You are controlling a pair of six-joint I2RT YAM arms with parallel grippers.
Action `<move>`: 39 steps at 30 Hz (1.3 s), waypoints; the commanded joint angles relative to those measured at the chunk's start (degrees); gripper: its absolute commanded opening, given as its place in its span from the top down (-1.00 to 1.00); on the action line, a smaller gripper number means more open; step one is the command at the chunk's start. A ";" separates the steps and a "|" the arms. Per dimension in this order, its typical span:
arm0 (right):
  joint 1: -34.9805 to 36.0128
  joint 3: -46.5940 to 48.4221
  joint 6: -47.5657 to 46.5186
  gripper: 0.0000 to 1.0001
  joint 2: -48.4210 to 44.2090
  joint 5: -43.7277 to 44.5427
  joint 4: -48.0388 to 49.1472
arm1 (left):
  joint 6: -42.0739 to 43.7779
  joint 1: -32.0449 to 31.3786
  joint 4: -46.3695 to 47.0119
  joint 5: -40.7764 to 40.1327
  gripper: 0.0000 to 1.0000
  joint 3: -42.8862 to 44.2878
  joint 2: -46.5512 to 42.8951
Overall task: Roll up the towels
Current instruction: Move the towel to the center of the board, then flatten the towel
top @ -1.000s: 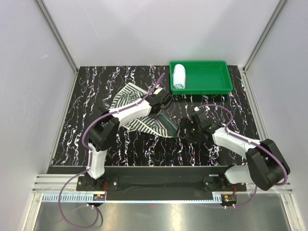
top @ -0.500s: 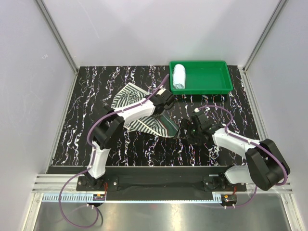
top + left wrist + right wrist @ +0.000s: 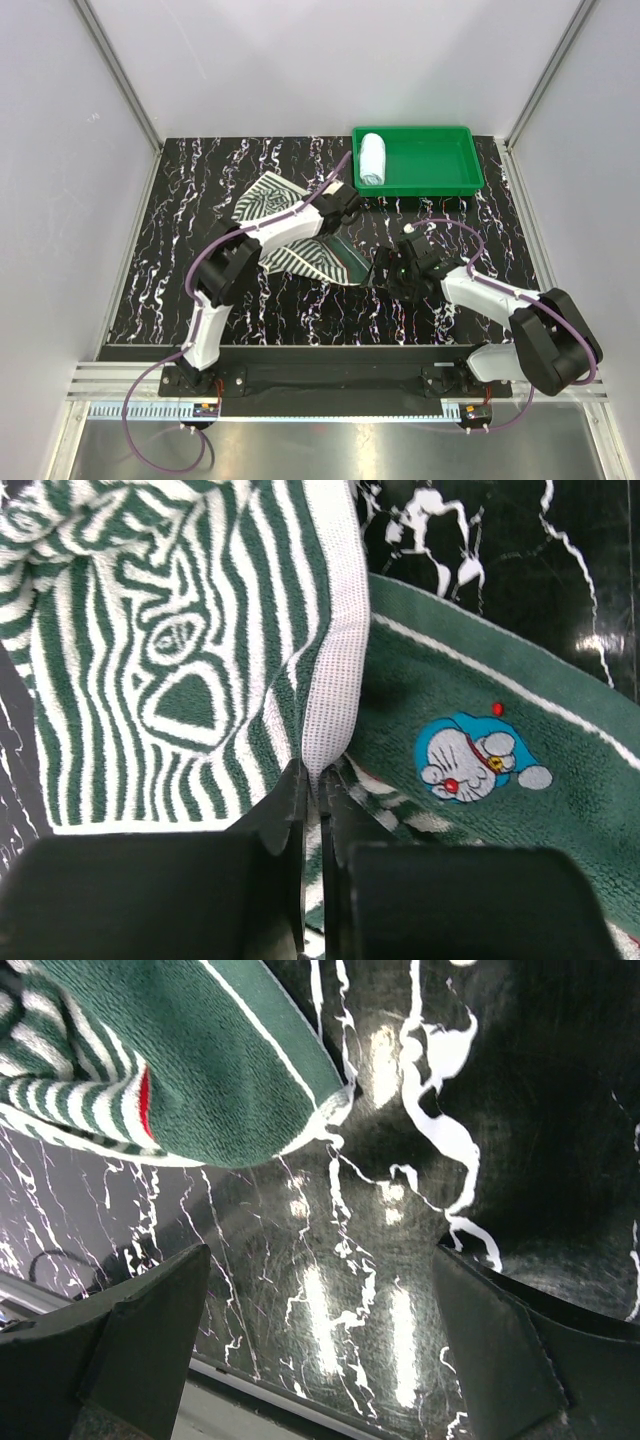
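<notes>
A zebra-striped towel (image 3: 305, 262) lies spread on the black marbled table; close up its stripes are green and white (image 3: 180, 640), and a turned-over plain green side carries a blue cartoon patch (image 3: 480, 760). My left gripper (image 3: 340, 212) is at the towel's far right edge, shut on its white hem (image 3: 322, 770). My right gripper (image 3: 392, 268) hovers open just right of the towel's near right corner (image 3: 170, 1050), with only table between its fingers (image 3: 140, 1330). A pale blue towel (image 3: 372, 158) lies rolled up in the green tray (image 3: 440, 185).
The green tray stands at the back right of the table, the rolled towel at its left end. White walls with metal posts close in the table on three sides. A metal rail (image 3: 330, 385) carrying both arm bases runs along the near edge.
My left gripper has closed onto the striped towel's white hem after shifting slightly toward the far right. The right gripper stays open and has hardly moved.
</notes>
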 commanded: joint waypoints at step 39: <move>-0.22 11.41 1.32 1.00 20.31 2.23 5.87 | -10.98 24.64 2.96 30.54 1.00 -18.42 -39.55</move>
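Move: My left hand already pinches the striped towel's white hem; the towel's striped bulk lies about 10 cm to its left, 4 cm ahead and 4 cm lower. The rolled white towel is some 24 cm ahead and 17 cm right of that hand, the green tray's middle as far ahead and 30 cm right. For my open right hand, the towel's plain green corner waits about 5 cm ahead, 3 cm left and 2 cm down. Keeping the hem pinched, I whip my left hand up about 13 cm, then swing it some 10 cm left over the towel's striped part, dipping by a few centimetres and rising again as its left side tips down some 35 degrees. Meanwhile my right hand slides low over the board, forward and left, sinks slightly and closes its fingers on the green corner. ##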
